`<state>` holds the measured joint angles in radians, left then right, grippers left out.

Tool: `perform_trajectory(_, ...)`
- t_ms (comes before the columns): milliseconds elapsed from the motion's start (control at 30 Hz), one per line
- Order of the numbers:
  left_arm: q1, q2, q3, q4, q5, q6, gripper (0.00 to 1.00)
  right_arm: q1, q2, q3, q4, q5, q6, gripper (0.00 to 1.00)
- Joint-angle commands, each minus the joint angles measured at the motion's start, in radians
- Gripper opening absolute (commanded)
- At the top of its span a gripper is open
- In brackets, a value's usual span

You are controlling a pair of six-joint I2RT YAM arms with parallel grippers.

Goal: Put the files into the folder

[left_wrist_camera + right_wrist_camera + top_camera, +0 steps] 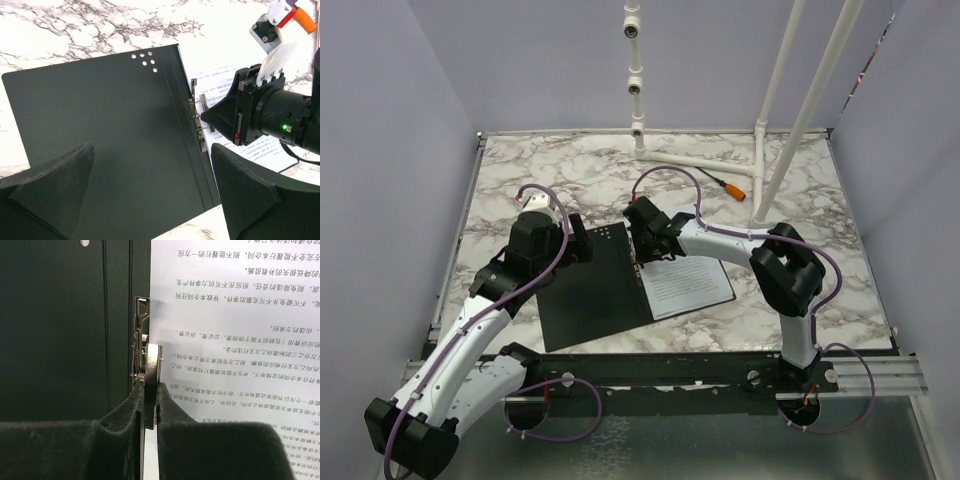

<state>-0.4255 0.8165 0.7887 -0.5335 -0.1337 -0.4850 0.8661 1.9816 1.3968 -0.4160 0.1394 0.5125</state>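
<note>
The folder (590,290) lies open on the marble table, black inside up; it also shows in the left wrist view (100,125) and the right wrist view (60,330). The files (688,285), white sheets of dense black text, lie on its right half (220,80) (235,330). My right gripper (642,250) (151,385) is shut on the lever of the metal spine clip (152,357) (199,122), which stands raised. My left gripper (582,245) (152,165) is open and empty, well above the folder's left half.
A white pipe frame (700,160) stands at the back of the marble table (820,200), with an orange-handled screwdriver (732,187) lying beside it. Purple walls close in the left, back and right sides.
</note>
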Motion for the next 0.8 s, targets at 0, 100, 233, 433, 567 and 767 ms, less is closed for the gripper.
perform_trajectory(0, -0.002, 0.027, -0.015, 0.023, 0.066, 0.006, 0.99, -0.031, -0.060, -0.034, -0.009, -0.048, -0.066, 0.00)
perform_trajectory(100, -0.001, 0.052, -0.013, 0.024, 0.101, 0.001, 0.99, -0.047, -0.071, -0.044, -0.009, -0.062, -0.084, 0.01)
perform_trajectory(233, -0.001, 0.089, -0.021, 0.026, 0.132, -0.025, 0.99, -0.063, -0.074, -0.044, -0.021, -0.073, -0.109, 0.01)
perform_trajectory(433, -0.011, 0.141, -0.040, 0.023, 0.147, -0.072, 0.99, -0.099, -0.103, -0.073, -0.021, -0.098, -0.139, 0.00)
perform_trajectory(567, -0.024, 0.182, -0.053, 0.022, 0.141, -0.096, 0.99, -0.113, -0.115, -0.086, -0.028, -0.122, -0.167, 0.00)
perform_trajectory(767, -0.089, 0.234, -0.061, 0.009, 0.076, -0.128, 0.99, -0.129, -0.118, -0.092, -0.038, -0.169, -0.200, 0.01)
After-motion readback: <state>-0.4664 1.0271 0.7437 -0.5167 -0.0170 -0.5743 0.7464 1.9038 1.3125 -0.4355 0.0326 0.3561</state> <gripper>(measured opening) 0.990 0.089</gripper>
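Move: The folder's metal clip is already held in the right fingertips, its middle about 1 cm ahead of them and 1 cm below. From that hand the files lie about 10 cm right and 2 cm back, the black cover some 12 cm left and 6 cm back, both about 3 cm below. From the left hand the cover's middle is roughly 16 cm below, 3 cm back and 3 cm left; the clip is about 10 cm right, 3 cm ahead and 16 cm below. The folder is dragged by its metal clip, still pinched in the nearly shut right fingers, about 5 cm to the right along the table, with next to no lift. Meanwhile the left hand, wide open and empty, follows to the right and sinks some 7 cm towards the black cover, its fingers tipping further down by about 15 degrees. ##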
